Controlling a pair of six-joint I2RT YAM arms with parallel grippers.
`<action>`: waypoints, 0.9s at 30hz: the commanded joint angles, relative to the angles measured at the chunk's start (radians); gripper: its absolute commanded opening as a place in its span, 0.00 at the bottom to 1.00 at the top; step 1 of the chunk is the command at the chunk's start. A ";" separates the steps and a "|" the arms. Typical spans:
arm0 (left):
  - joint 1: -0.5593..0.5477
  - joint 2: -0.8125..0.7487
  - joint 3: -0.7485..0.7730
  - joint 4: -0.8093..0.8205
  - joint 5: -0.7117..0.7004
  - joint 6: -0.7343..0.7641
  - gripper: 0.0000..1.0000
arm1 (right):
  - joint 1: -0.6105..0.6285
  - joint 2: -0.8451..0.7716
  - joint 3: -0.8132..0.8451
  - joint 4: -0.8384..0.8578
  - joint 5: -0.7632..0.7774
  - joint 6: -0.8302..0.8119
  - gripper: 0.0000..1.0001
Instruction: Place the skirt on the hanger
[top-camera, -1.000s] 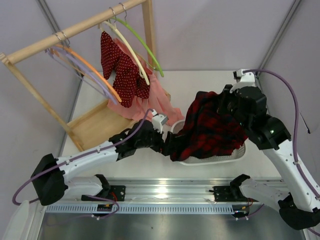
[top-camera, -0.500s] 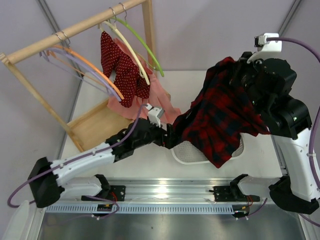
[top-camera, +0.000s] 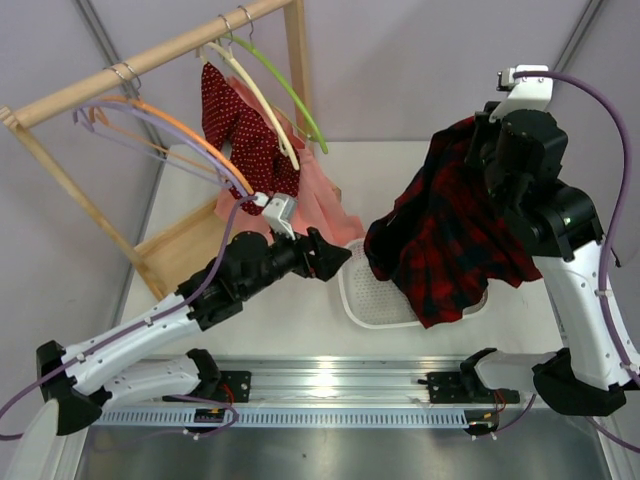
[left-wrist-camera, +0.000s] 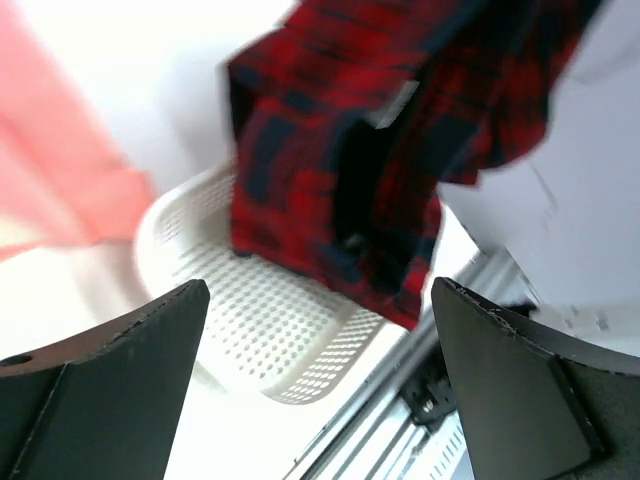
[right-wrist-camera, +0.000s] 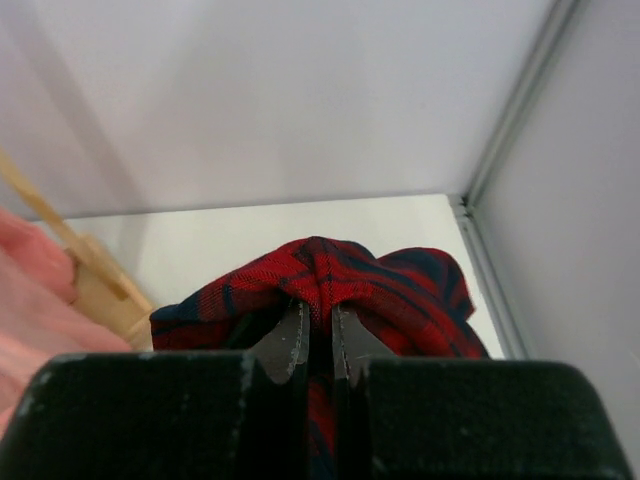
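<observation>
The red and navy plaid skirt (top-camera: 440, 235) hangs in the air over the white basket (top-camera: 365, 305), bunched at its top edge. My right gripper (top-camera: 480, 135) is shut on that top fold, and the right wrist view shows the skirt (right-wrist-camera: 330, 270) pinched between the jaws of that gripper (right-wrist-camera: 320, 325). My left gripper (top-camera: 335, 255) stands open just left of the basket, apart from the cloth. The left wrist view, past the left gripper (left-wrist-camera: 320, 290), looks onto the skirt (left-wrist-camera: 340, 150) and the basket (left-wrist-camera: 300, 350). The lavender hanger (top-camera: 160, 122) hangs on the rack at the far left.
A wooden rack (top-camera: 160, 50) stands at the back left on a wooden base (top-camera: 195, 250). It carries an orange hanger (top-camera: 215, 152), a cream hanger (top-camera: 262, 105) with a red dotted garment (top-camera: 245, 140), and a green hanger (top-camera: 290, 90). A pink garment (top-camera: 315, 205) hangs below.
My right arm has lifted the skirt up out of the basket. My left gripper has moved up and stands open.
</observation>
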 joint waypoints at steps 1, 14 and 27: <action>-0.006 -0.059 -0.021 -0.104 -0.203 -0.104 0.98 | -0.068 -0.003 0.060 0.068 0.026 0.012 0.00; -0.053 0.268 -0.049 -0.018 -0.036 -0.086 0.87 | -0.099 0.093 0.346 -0.014 -0.159 0.011 0.00; -0.118 0.595 0.132 -0.052 -0.138 -0.196 0.67 | -0.058 0.113 0.463 0.021 -0.320 0.043 0.00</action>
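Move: The white basket's left rim is almost under the open left hand, about 2 cm to its right and 20 cm down; the basket's middle lies some 17 cm right, level with the hand, 24 cm down. The pink garment's middle is about 14 cm ahead, 8 cm left and 20 cm below. The tartan skirt hangs from the right hand, its middle roughly 18 cm below and 4 cm back, while the basket's middle is some 45 cm below, 11 cm back and 8 cm left. Down goes the left hand, about 20 cm, swinging first a little left and then right onto the basket's left rim, its fingers tilting some 30 degrees steeper and closing by about a third until they straddle the rim. The right hand shifts slightly right, then climbs 8 to 9 cm and eases back left, keeping its pinch on the skirt and tipping up slightly. ##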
